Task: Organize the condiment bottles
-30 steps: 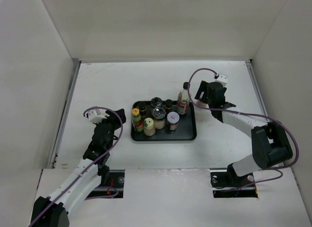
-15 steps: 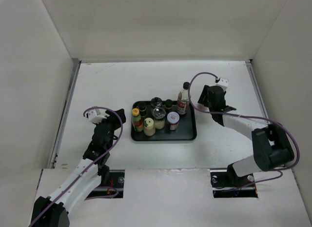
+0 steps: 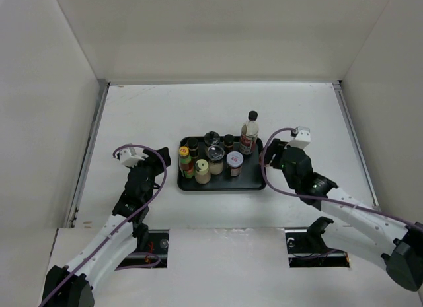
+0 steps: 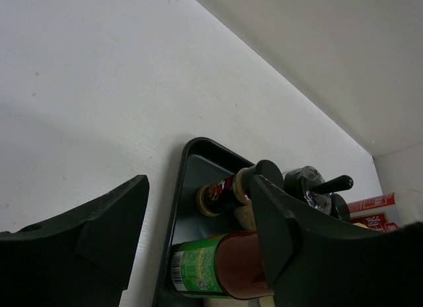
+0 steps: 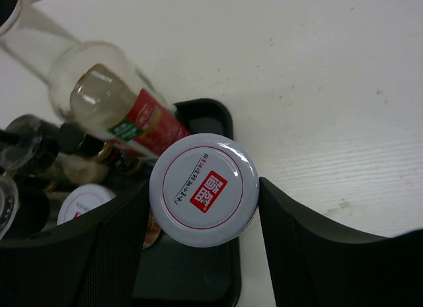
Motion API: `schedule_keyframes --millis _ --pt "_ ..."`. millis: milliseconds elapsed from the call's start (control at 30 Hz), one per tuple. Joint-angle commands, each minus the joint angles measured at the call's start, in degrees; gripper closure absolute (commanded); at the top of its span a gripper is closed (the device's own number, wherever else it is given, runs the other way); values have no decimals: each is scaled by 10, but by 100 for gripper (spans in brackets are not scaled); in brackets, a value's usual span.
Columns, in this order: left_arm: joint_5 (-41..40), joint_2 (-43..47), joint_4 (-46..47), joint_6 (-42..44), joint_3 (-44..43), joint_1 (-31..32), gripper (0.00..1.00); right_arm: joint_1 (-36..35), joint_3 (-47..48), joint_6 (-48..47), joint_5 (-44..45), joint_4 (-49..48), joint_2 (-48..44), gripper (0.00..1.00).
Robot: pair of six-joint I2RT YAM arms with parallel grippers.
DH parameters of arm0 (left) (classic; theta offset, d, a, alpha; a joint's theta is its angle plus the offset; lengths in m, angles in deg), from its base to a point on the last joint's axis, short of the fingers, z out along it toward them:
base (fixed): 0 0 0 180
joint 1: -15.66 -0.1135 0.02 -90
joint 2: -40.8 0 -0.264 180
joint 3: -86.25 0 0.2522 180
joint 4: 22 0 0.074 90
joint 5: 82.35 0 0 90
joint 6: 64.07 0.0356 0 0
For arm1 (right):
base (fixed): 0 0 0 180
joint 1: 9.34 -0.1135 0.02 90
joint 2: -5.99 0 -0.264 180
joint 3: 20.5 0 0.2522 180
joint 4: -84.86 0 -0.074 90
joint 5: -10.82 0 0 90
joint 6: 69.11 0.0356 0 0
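Note:
The condiment bottles stand in a black tray (image 3: 254, 182): a tall clear black-capped bottle (image 3: 248, 134) at its far right corner, a yellow-capped red-green sauce bottle (image 3: 186, 160) at the left, and a white-lidded jar (image 3: 234, 162) with several short jars around it. My right gripper (image 3: 271, 156) is just off the tray's right edge. In the right wrist view it (image 5: 203, 218) is shut on another white-lidded jar (image 5: 203, 178), held above the tray corner (image 5: 213, 115). My left gripper (image 3: 160, 163) is open and empty left of the tray, facing the sauce bottle (image 4: 218, 264).
White walls enclose the table on the left, back and right. Bare white tabletop lies around the tray on all sides. In the left wrist view a black-capped spice jar (image 4: 228, 191) stands behind the sauce bottle inside the tray rim (image 4: 192, 163).
My right arm has drawn back from beside the tall bottle toward the near side, now by the tray's right edge. The left arm and the bottles in the tray have not moved.

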Motion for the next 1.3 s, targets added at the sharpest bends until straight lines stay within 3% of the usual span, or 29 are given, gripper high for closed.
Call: schedule_keyframes --millis 0,167,367,567,733,900,1100,1267 --pt "-6 6 25 6 4 2 39 -49 -2 33 29 -27 -4 51" --pt "-6 5 24 6 6 -4 39 -114 -2 41 44 -69 39 51" --pt "-6 3 23 8 6 -7 37 -124 -2 49 45 -88 84 50" --pt "-10 2 22 6 7 -13 30 -124 -16 48 51 -103 103 38" --pt "-19 0 22 8 8 -12 19 -124 -23 46 49 -105 85 25" --pt "-30 -2 22 8 9 -13 2 -124 -20 29 48 -96 41 14" --pt "-67 10 18 17 16 -13 0 -67 -16 16 46 -97 -29 6" --pt "-122 2 -17 20 4 -5 0 9 -30 45 44 -114 -26 0"
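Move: The right hand still holds a white-lidded jar; its spot, the tray's empty near right corner, lies some 5 cm left, 3 cm back and 8 cm below. From that spot, the other white-lidded jar stands about 7 cm left and 1 cm farther out, the clear bottle roughly 8 cm farther out and 3 cm left. From the left hand, the spot is some 29 cm right, 4 cm back and 7 cm below. Right hand lowers the jar about 6 cm, leftward into the tray, opens, rises rightward; left swings left, opening. ##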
